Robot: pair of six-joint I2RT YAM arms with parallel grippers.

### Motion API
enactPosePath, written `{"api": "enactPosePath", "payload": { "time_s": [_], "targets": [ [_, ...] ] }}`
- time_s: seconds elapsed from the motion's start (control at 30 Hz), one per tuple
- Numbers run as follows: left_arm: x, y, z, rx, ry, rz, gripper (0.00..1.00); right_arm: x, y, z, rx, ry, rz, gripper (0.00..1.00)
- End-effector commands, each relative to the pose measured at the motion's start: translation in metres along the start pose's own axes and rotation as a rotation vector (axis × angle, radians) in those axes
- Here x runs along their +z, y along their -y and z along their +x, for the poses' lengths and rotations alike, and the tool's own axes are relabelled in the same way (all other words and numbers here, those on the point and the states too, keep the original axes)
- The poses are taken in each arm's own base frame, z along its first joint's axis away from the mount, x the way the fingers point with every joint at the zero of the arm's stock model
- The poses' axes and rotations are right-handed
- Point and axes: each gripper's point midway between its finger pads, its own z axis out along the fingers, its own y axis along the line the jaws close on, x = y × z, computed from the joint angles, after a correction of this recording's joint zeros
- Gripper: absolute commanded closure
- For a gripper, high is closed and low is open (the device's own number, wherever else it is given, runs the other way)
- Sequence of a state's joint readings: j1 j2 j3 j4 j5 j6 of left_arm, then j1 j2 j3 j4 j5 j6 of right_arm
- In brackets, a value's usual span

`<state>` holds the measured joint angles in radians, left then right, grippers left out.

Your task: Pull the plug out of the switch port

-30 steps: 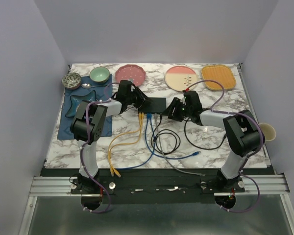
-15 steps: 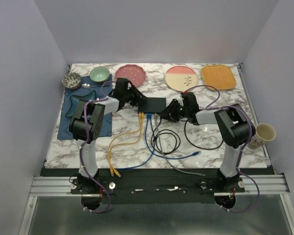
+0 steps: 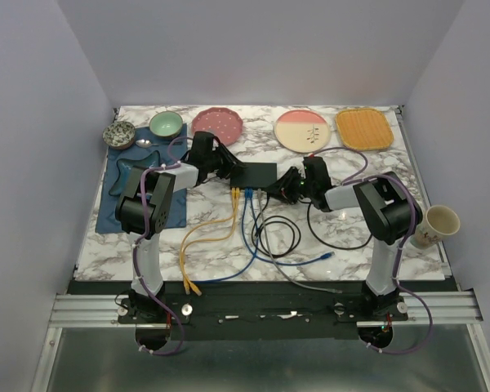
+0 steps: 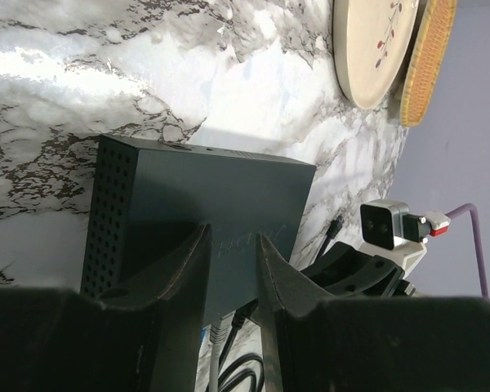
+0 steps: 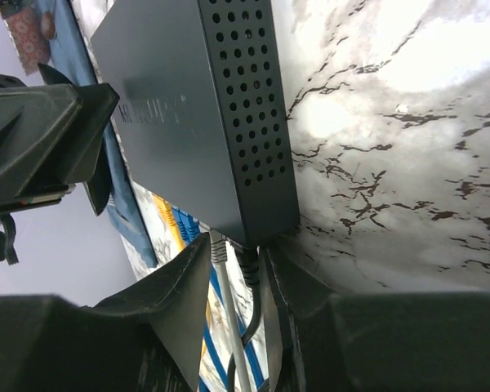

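Observation:
The switch (image 3: 256, 174) is a flat black box at mid-table, with its ports on the near long edge. My left gripper (image 3: 231, 170) is at its left end. In the left wrist view, that gripper (image 4: 233, 237) has its jaws a little apart over the switch's top face (image 4: 204, 204), with nothing between them. My right gripper (image 3: 279, 189) is at the switch's near right corner. In the right wrist view, its fingers (image 5: 235, 245) close in on a grey plug (image 5: 219, 245) and a black plug (image 5: 249, 260). Both plugs sit in their ports, and a finger touches each.
Yellow cables (image 3: 208, 233), blue cables (image 3: 249, 237) and a black cable loop (image 3: 327, 237) trail toward the near edge. Along the back stand a green bowl (image 3: 166, 124), a pink plate (image 3: 217, 123), a cream plate (image 3: 301, 129) and an orange tray (image 3: 364, 128). A blue cloth (image 3: 118, 192) lies left and a paper cup (image 3: 441, 222) stands right.
My right gripper has slid left to the switch's port corner, and its jaws have narrowed around the two plugs. The left gripper has barely shifted on the switch.

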<state>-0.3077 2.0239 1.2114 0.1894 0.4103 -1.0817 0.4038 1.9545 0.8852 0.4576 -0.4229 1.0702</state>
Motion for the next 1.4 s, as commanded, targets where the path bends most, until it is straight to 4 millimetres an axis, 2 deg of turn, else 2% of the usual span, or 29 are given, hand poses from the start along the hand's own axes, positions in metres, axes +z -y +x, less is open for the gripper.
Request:
{"api": "enactPosePath", "payload": {
  "time_s": [0.0,0.17,0.3,0.43,0.6,0.9,1.2,1.37],
  "targets": [
    [0.003,-0.008,0.007,-0.013,-0.023,0.001,0.63,0.004,0.014,-0.007,0.031,0.042,0.029,0.62],
    [0.003,-0.009,0.01,-0.018,-0.029,0.004,0.63,0.004,0.019,-0.006,0.094,0.053,0.026,0.62],
    [0.001,-0.008,0.009,-0.023,-0.025,0.012,0.63,0.0,0.011,-0.012,0.132,0.09,-0.028,0.62],
    [0.002,-0.008,0.011,-0.03,-0.03,0.016,0.63,-0.001,0.013,-0.012,0.142,0.096,-0.023,0.62],
    [0.002,-0.01,0.012,-0.033,-0.033,0.018,0.64,0.002,0.022,-0.009,0.154,0.081,-0.003,0.62],
    [0.002,-0.012,0.014,-0.039,-0.036,0.014,0.63,0.008,0.018,-0.013,0.179,0.076,-0.009,0.63],
    [0.002,-0.016,0.018,-0.04,-0.044,0.012,0.63,0.011,0.022,-0.011,0.206,0.072,-0.016,0.73],
    [0.001,-0.013,0.018,-0.039,-0.042,0.019,0.63,0.008,0.022,-0.008,0.19,0.069,-0.02,0.89]
  ]
}}
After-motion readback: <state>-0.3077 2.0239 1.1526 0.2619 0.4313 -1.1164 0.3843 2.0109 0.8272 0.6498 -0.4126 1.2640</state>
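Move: The black plug at the switch's near right corner lies almost between the right fingers, about 1 cm ahead, 1 cm to the left and 1 cm below. The grey plug sits some 3 cm left of the right hand and 1 cm ahead, and the switch's middle about 5 cm ahead and 5 cm left. From the left hand, that black plug is roughly 7 cm back, 7 cm right and 4 cm lower. Ease the right gripper about 1 cm forward at the black plug, swinging it slightly right and partway back while turning the wrist some 10 degrees, partly clockwise. Then narrow the fingers by about half around the plug to pinch it. Keep the left fingers over the switch top, seeming to rest on it, and let them settle barely a centimetre back and down. ##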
